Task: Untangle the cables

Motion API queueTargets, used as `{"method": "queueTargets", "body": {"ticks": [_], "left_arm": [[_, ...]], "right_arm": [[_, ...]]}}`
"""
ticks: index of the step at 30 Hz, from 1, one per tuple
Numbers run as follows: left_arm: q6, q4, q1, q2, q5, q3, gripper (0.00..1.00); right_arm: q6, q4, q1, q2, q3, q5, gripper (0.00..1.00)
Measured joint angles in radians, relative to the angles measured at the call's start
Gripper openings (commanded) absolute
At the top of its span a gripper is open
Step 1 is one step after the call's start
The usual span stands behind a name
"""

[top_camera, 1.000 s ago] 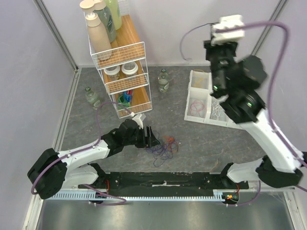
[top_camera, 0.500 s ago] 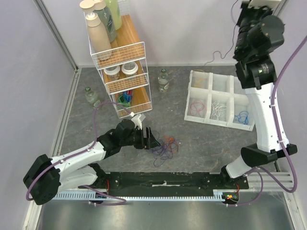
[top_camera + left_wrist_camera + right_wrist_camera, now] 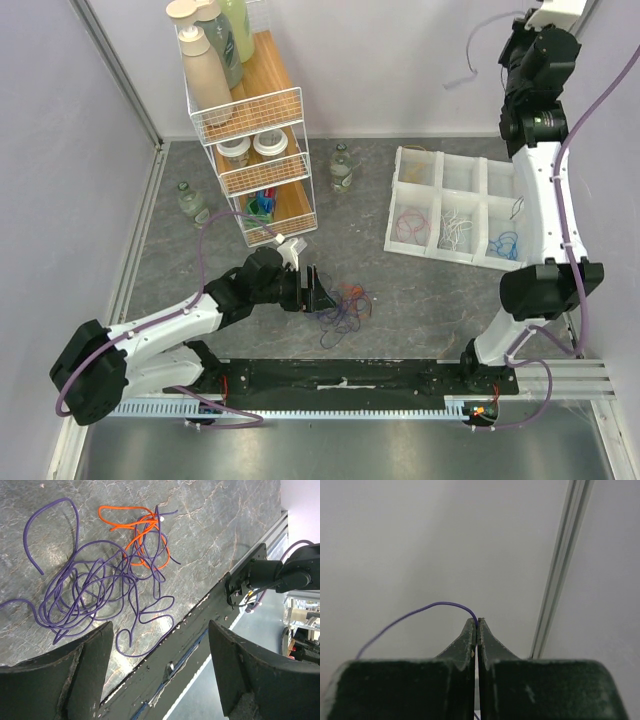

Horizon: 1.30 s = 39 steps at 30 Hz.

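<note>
A tangle of cables (image 3: 342,305) lies on the grey table near the front middle. In the left wrist view it is a looping purple cable (image 3: 95,590) crossed with an orange cable (image 3: 140,535). My left gripper (image 3: 318,290) is low, just left of the tangle, open and empty, and the pile lies beyond its fingertips (image 3: 160,627). My right gripper (image 3: 520,40) is raised high at the back right, against the wall. It is shut on a thin purple cable (image 3: 420,611) that arcs left from its tips (image 3: 477,622). The strand also shows in the top view (image 3: 470,65).
A white compartment tray (image 3: 400,200) at the right holds pink, white and blue cable loops. A wire shelf rack (image 3: 250,130) with bottles stands at the back left. Two small glass bottles (image 3: 341,170) (image 3: 192,200) stand on the table. A black rail (image 3: 340,375) runs along the near edge.
My right arm has swung down and back from over the tray to high against the back wall, carrying the purple cable. My left arm has barely moved.
</note>
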Motion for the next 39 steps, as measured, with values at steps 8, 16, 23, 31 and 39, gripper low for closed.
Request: {"method": "queueTargets", "body": {"ticks": [8,16,23,31,39], "left_arm": [[0.000,-0.008,0.000,-0.009,0.004,0.000,0.83],[0.000,-0.011,0.000,-0.024,0.004,0.000,0.83],[0.000,-0.029,0.000,-0.049,0.003,0.000,0.83],[0.000,-0.051,0.000,-0.086,0.003,0.000,0.83],[0.000,-0.084,0.000,-0.120,0.000,0.000,0.83]], "right_arm": [[0.092,-0.060,-0.097,0.072,0.004,-0.075,0.00],[0.105,-0.032,-0.103,0.076,0.268,-0.102,0.00],[0.129,0.016,-0.111,0.087,0.320,-0.123,0.00],[0.146,0.090,-0.111,0.100,0.021,-0.153,0.00],[0.185,0.109,-0.111,0.096,-0.299,-0.177,0.00]]}}
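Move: The right hand, holding the purple cable shut in its fingers, is high over the box: the back middle compartment lies about 53 cm below, 9 cm to its left and 4 cm back. The yellow cable's compartment is some 10 cm left of that one; the white cable lies about 20 cm back and 10 cm left of the hand. From the left hand, the back middle compartment is roughly 31 cm ahead, 34 cm right and 8 cm lower. The right hand keeps the purple cable, dips, rises some 17 cm, then plunges 27 towards the box. ##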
